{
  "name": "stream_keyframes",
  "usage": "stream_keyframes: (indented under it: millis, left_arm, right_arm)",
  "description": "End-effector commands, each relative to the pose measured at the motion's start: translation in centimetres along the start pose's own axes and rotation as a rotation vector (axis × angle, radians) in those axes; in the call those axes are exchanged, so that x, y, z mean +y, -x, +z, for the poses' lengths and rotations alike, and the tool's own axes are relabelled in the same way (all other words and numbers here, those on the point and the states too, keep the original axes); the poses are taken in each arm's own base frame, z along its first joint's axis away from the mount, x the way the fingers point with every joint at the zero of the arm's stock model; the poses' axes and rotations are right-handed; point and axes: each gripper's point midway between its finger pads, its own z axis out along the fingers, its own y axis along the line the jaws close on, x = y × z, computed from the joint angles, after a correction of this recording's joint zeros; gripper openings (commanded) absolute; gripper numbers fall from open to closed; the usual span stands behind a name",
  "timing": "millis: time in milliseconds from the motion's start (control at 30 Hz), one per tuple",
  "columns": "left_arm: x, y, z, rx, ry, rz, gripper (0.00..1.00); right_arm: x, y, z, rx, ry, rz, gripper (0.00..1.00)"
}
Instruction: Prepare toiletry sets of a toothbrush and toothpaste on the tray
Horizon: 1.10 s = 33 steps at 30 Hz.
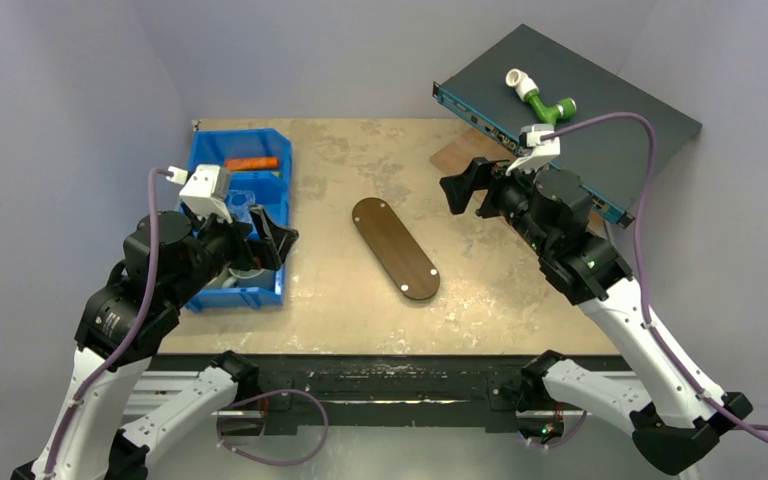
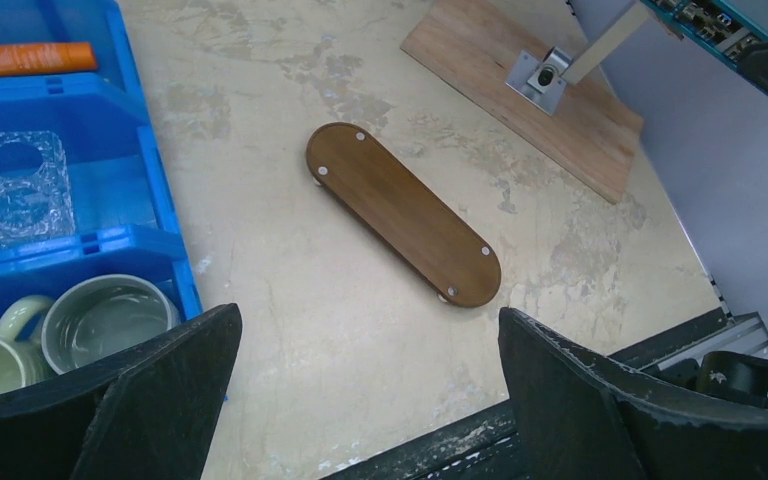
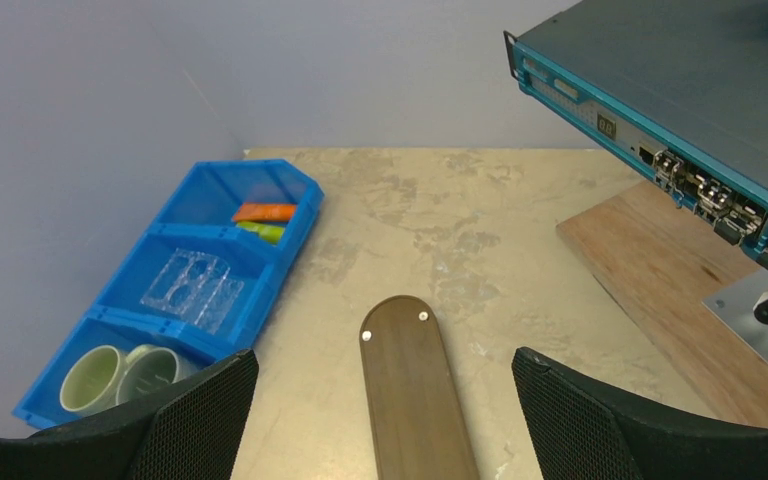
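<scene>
The tray (image 1: 395, 248), a dark brown oblong board with pale dots at its ends, lies bare mid-table, also in the left wrist view (image 2: 400, 225) and the right wrist view (image 3: 415, 400). An orange toothpaste tube (image 3: 265, 212) and a green one (image 3: 260, 231) lie in the far compartment of the blue bin (image 3: 305, 215); the orange tube (image 2: 25, 58) shows again there. No toothbrush is in view. My left gripper (image 1: 275, 240) hovers open at the bin's near right corner. My right gripper (image 1: 465, 190) hangs open above the table, right of the tray's far end. Both are empty.
The bin (image 1: 240, 137) also holds a clear plastic holder (image 2: 10, 190) and two mugs (image 2: 110, 320). A network switch (image 1: 600, 110) on a stand over a reddish board (image 2: 530, 90) fills the back right, with a green-and-white pipe fitting (image 1: 540, 97) on top.
</scene>
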Motion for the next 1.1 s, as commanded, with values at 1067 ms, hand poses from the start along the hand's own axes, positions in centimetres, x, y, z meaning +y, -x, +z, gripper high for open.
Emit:
stream_keyframes:
  millis: [1067]
  left_arm:
    - [5.1, -5.5, 0.4, 0.082, 0.184, 0.058, 1.0]
  right_arm:
    - [-2.0, -14.5, 12.4, 0.51, -0.151, 0.002, 0.94]
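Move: The right hand, open, has the middle of the brown tray about 5 cm ahead, 12 cm left and 36 cm below; the wooden board lies some 20 cm ahead and 14 cm right, equally low. For the open left hand, the grey mug is about 6 cm ahead, 9 cm left and 30 cm down. The green mug stands some 9 cm farther left of it, the clear holder about 16 cm beyond it and 2 cm farther left. Down above all, some 17 cm, with about 7 cm forward and 5 cm left, the right hand swoops towards the brown tray, speeding up and tipping its fingers some 30 degrees downward. The left hand first drifts a few centimetres left, turning slightly counter-clockwise, then sinks about 5 cm towards the mugs. Both grippers stay open, clear of everything. ##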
